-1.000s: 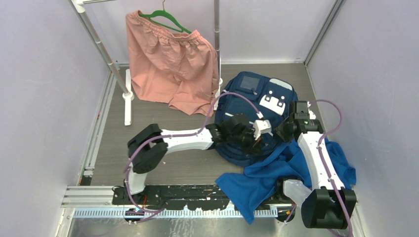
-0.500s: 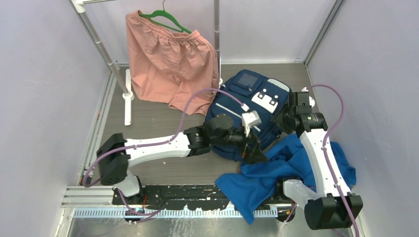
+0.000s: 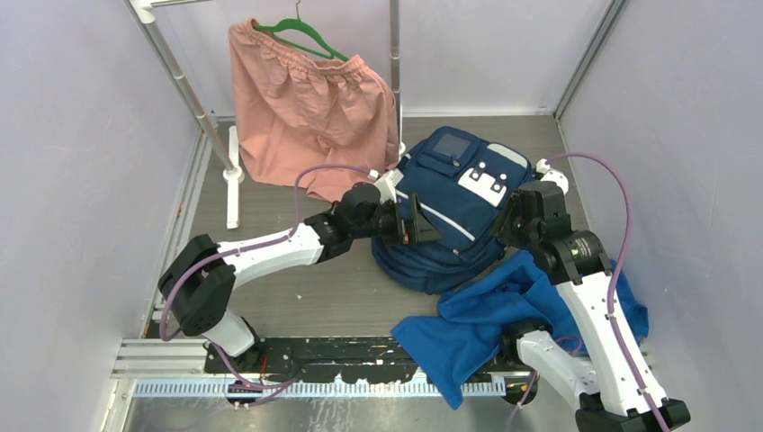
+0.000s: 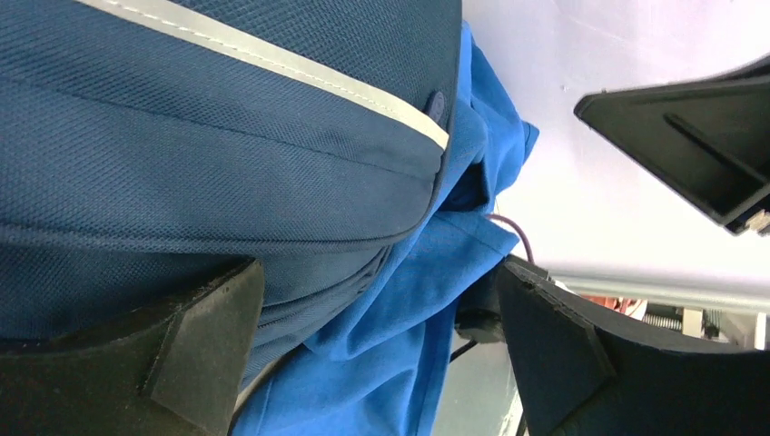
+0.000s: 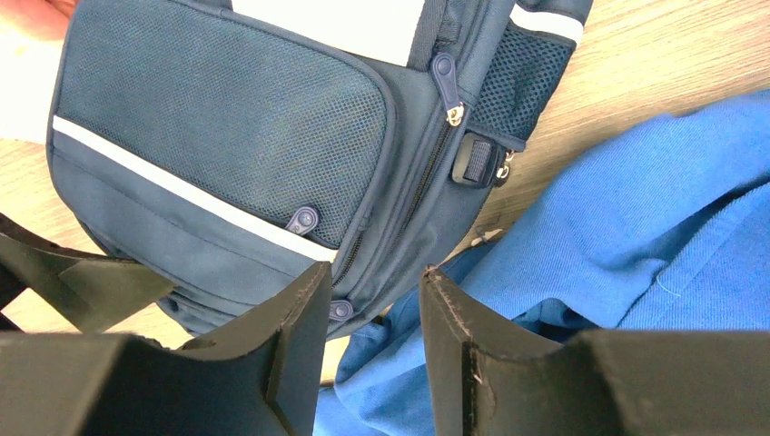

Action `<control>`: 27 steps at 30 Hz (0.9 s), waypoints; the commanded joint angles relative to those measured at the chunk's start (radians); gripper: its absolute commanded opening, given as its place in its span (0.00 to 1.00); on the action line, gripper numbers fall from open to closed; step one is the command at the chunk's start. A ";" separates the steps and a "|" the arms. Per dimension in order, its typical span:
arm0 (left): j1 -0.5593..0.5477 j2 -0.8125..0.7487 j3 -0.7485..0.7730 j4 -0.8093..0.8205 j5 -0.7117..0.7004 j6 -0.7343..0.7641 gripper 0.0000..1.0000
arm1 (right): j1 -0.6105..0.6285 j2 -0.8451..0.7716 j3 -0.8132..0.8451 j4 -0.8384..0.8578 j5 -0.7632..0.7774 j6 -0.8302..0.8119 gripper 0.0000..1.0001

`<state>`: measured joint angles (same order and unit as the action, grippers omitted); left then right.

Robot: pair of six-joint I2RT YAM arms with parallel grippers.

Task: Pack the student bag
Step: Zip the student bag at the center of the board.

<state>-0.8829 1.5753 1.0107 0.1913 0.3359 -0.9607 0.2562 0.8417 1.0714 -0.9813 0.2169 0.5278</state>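
The student bag [image 3: 454, 193], navy with white stripes, lies on the table's back middle, front panel up. My left gripper [image 3: 417, 221] is at its left side, wide open, with nothing between its fingers. In the left wrist view the bag [image 4: 227, 136] fills the top left, with the blue cloth [image 4: 390, 354] showing in the gap of the gripper [image 4: 377, 350]. My right gripper [image 3: 511, 223] hovers at the bag's right edge. In its wrist view it [image 5: 374, 304] stands partly open and empty above the bag's [image 5: 227, 136] zipped edge and the blue cloth [image 5: 636, 227].
A royal-blue cloth [image 3: 490, 319] is spread at the front right, draped over the right arm's base. Salmon shorts [image 3: 310, 108] hang on a green hanger from a metal rack [image 3: 232, 171] at the back left. Purple walls enclose the table.
My left gripper has opened wide and drawn back from the bag's front to its left side. The bag shifted slightly toward the left. The right gripper opened a little and its arm rose.
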 commanded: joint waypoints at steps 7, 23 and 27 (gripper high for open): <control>-0.013 0.016 0.165 -0.333 -0.253 -0.125 1.00 | 0.007 -0.007 -0.015 0.030 0.016 -0.001 0.47; 0.040 0.070 0.282 -0.372 -0.313 -0.162 0.00 | 0.113 0.029 -0.033 0.087 -0.310 -0.186 0.45; 0.082 0.037 0.251 -0.351 -0.294 -0.187 0.00 | 0.262 0.075 -0.056 0.105 -0.142 -0.197 0.43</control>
<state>-0.8547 1.6821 1.2591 -0.1936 0.0677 -1.1492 0.4133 0.8852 1.0328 -0.9344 -0.0231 0.3824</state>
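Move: The left hand, open over the bag's left side, has the edge of the bag's front panel about 6 cm ahead, 1 cm to its left and 2 cm below; the reflective stripe's middle is some 6 cm ahead, 3 cm right and 3 cm below. From the right hand, the zipper pull near the stripe's near right end lies roughly 9 cm left, 2 cm back and 6 cm below; the stripe's end is level ahead, 6 cm left and 4 cm below. Forward by about 6 cm and slightly down goes the open left hand, swinging counter-clockwise some 20 degrees, and on the way its fingers shut fully, pinching the edge of the bag's front panel beside the stripe. The right hand first all but waits, then sweeps left some 7 cm, slightly back and down, turning about 25 degrees counter-clockwise, half open, until its tips hang over the zipper pull, not yet gripping it. ##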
